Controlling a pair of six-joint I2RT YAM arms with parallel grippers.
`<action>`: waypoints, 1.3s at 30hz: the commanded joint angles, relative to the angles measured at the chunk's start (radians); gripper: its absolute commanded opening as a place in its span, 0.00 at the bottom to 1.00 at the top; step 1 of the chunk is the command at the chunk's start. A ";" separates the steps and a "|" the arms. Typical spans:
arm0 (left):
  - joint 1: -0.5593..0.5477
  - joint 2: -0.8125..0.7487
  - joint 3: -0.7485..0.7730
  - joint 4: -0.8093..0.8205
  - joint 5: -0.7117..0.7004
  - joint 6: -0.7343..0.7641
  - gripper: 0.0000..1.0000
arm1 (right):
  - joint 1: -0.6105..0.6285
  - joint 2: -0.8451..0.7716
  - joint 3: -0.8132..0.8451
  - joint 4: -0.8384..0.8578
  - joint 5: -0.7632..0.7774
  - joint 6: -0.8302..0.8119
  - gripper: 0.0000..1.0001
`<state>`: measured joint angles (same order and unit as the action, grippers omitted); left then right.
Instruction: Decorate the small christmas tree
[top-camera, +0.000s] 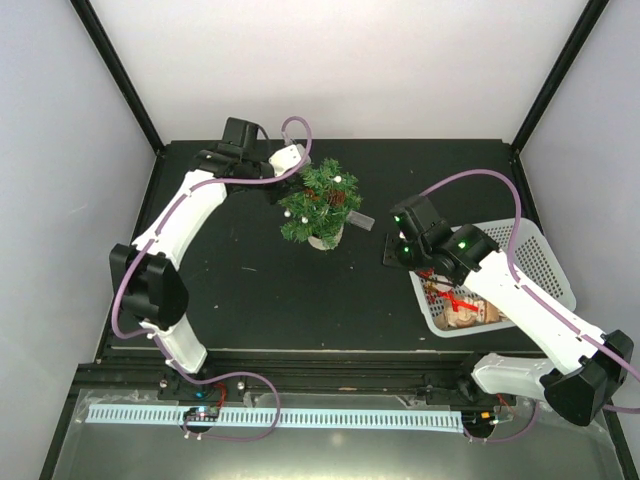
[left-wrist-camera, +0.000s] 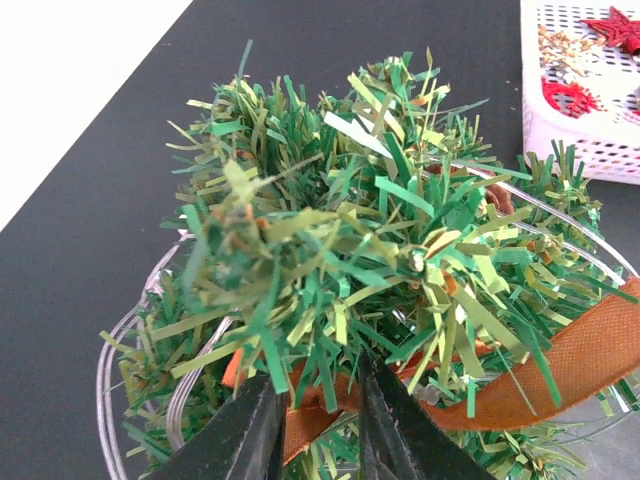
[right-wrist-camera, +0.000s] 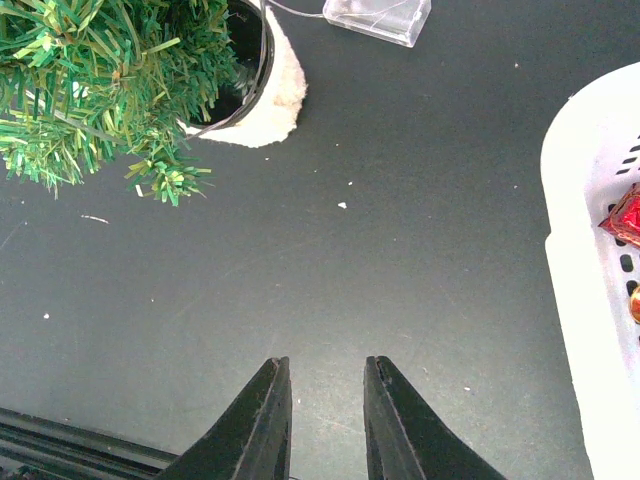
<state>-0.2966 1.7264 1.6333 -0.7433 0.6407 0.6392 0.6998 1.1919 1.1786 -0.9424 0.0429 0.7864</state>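
Note:
The small christmas tree stands in its white pot at the table's middle back. A thin clear light wire and an orange ribbon wind through its branches. My left gripper is at the tree's upper left side. In the left wrist view its fingers stand a little apart, with a crumpled end of the ribbon between them. My right gripper hovers well above bare table right of the tree, slightly open and empty. The pot's edge shows at that view's upper left.
A white perforated basket at the right holds red and gold ornaments; its rim shows in the right wrist view and the left wrist view. A clear battery box lies right of the pot. White walls enclose the black table.

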 joint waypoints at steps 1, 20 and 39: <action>-0.004 -0.060 0.012 0.008 -0.055 -0.017 0.23 | -0.004 -0.017 0.024 0.000 0.018 -0.012 0.24; 0.052 -0.250 -0.057 -0.052 -0.174 -0.075 0.30 | -0.055 -0.094 0.038 -0.140 0.096 -0.008 0.29; 0.126 -0.538 -0.139 -0.242 -0.102 -0.170 0.57 | -0.478 -0.184 -0.129 -0.264 -0.040 -0.079 0.48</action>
<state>-0.1852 1.1938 1.4990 -0.8978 0.4648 0.5098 0.2539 0.9958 1.0485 -1.1687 0.0559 0.7155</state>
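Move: The orange bow is right at the left fingertips, some 2 cm below them; the tree's middle is about 5 cm to this gripper's right, 2 cm back and 10 cm down. For the right gripper, the basket's middle lies roughly 26 cm right, 2 cm ahead and 18 cm below, with the red gift box 12 cm right, 5 cm ahead and 18 cm below; the tree stands 14 cm ahead, 16 cm left and 9 cm lower. Draw the left gripper clear of the orange bow and branches: ease it up, then sweep up, back and left, about 10 cm each way, turning some 20 degrees counter-clockwise while the fingers open. Swing the right gripper about 15 cm right over the basket's near-left part, opening its fingers and turning clockwise, and dip at the end. ##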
